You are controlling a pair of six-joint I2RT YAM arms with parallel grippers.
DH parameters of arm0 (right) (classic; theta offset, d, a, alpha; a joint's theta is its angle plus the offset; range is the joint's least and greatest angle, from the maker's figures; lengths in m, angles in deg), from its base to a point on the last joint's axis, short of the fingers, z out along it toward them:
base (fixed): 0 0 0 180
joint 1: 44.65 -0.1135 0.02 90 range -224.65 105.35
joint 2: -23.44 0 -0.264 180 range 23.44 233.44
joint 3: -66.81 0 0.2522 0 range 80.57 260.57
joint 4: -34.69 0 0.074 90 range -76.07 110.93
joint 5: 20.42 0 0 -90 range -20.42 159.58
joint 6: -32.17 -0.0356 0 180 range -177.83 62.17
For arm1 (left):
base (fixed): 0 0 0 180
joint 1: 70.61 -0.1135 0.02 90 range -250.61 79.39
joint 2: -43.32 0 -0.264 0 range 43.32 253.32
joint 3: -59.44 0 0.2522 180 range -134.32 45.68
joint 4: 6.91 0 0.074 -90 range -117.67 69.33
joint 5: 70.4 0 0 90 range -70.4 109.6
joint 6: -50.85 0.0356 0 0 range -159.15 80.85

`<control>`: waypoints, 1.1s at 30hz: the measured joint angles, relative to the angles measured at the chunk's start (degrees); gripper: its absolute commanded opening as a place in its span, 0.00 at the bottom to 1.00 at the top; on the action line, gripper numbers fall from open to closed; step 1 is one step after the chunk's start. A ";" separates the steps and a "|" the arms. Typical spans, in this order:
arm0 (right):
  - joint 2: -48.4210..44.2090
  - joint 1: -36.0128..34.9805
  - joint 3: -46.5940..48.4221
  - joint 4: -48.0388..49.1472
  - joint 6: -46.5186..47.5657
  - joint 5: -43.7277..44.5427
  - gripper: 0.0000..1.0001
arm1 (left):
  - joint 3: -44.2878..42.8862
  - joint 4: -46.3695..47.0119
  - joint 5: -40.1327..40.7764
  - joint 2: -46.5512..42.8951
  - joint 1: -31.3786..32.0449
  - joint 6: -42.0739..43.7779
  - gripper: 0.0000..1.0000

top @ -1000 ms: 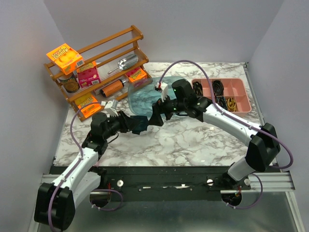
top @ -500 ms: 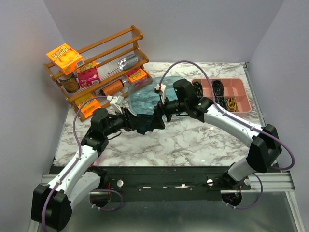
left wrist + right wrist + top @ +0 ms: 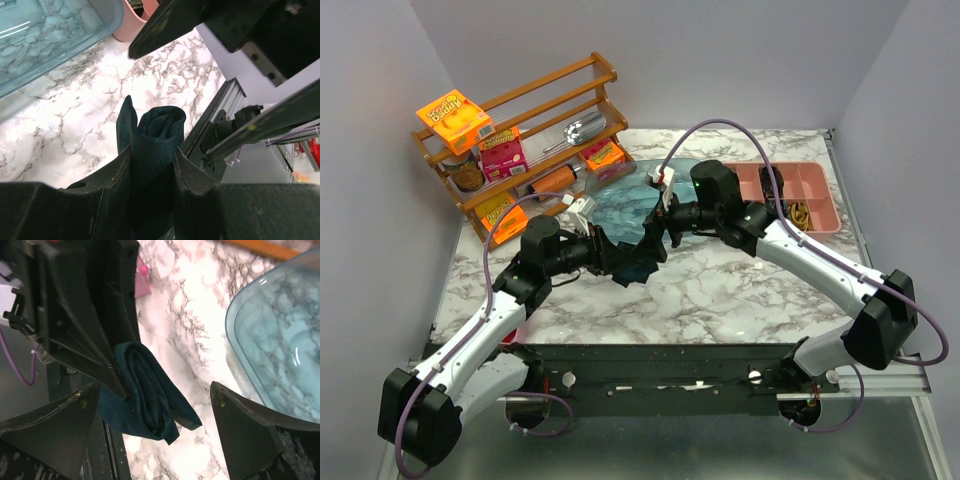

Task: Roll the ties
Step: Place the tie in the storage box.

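The tie [image 3: 638, 262] is a dark teal roll with a loose end hanging from it, held above the marble table near the blue tub's front edge. My left gripper [image 3: 617, 254] is shut on the tie. In the left wrist view the roll [image 3: 159, 134] sticks out between the fingers of my left gripper [image 3: 152, 152]. My right gripper [image 3: 661, 236] hangs just right of the roll, open wide. The right wrist view shows the tie [image 3: 150, 402] between the spread fingertips of my right gripper [image 3: 154, 390], touching neither.
A translucent blue tub [image 3: 618, 198] lies behind the grippers. A pink compartment tray [image 3: 812, 192] with cables and bands is at the back right. A wooden rack [image 3: 520, 110] with boxes and cans stands at the back left. The table's near edge [image 3: 670, 345] is below.
My left gripper carried the rolled tie to the right and up off the table. My right gripper let its jaws go to full width and rose a little.
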 measured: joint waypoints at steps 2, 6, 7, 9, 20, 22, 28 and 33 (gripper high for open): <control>-1.36 0.00 0.00 0.15 0.35 0.20 1.00 | 0.00 0.02 -0.15 0.37 0.26 0.11 0.00; -1.44 0.00 0.00 0.61 0.87 -0.85 1.00 | 0.00 0.33 -1.25 0.50 0.76 0.11 0.00; -0.92 0.00 0.00 0.63 0.94 -1.68 1.00 | 0.00 0.52 -1.62 0.48 0.90 0.11 0.00; 0.24 0.02 0.00 0.57 1.05 -3.80 1.00 | 0.00 0.83 -2.47 0.37 1.07 0.11 0.00; 2.14 0.11 -0.04 -0.37 2.49 -13.25 1.00 | 0.02 3.02 -6.29 -1.49 3.34 0.17 0.00; 2.14 0.11 -0.04 -0.59 2.73 -13.99 0.99 | 0.02 2.80 -6.32 -2.10 3.85 0.52 0.00; 2.14 0.11 -0.04 -2.58 4.33 -16.72 0.95 | 0.02 1.49 -6.32 -3.17 4.70 1.49 0.00; 1.90 0.11 -2.01 -6.01 6.56 -17.68 0.93 | 0.02 1.86 -6.25 -3.96 4.79 1.64 0.00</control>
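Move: The rolled tie is already pinched in the left fingers, its middle about 3 cm to the right of the left hand point and 1 cm below. From the open right hand it lies some 6 cm to the left, 3 cm back and 4 cm lower. On the table, roughly 18 cm below the right hand, the teal basin is about 14 cm ahead and level sideways; the pink divided box is some 13 cm ahead and 35 cm to the right. The rolled tie is carried about 5 cm back by the left hand, which also rises, drifts a little right and turns some 10 degrees clockwise while keeping its pinch. The right hand goes back about as far, turning some 15 degrees counter-clockwise and sinking late, and brings its wide-open fingers around the tie's free end without closing. ##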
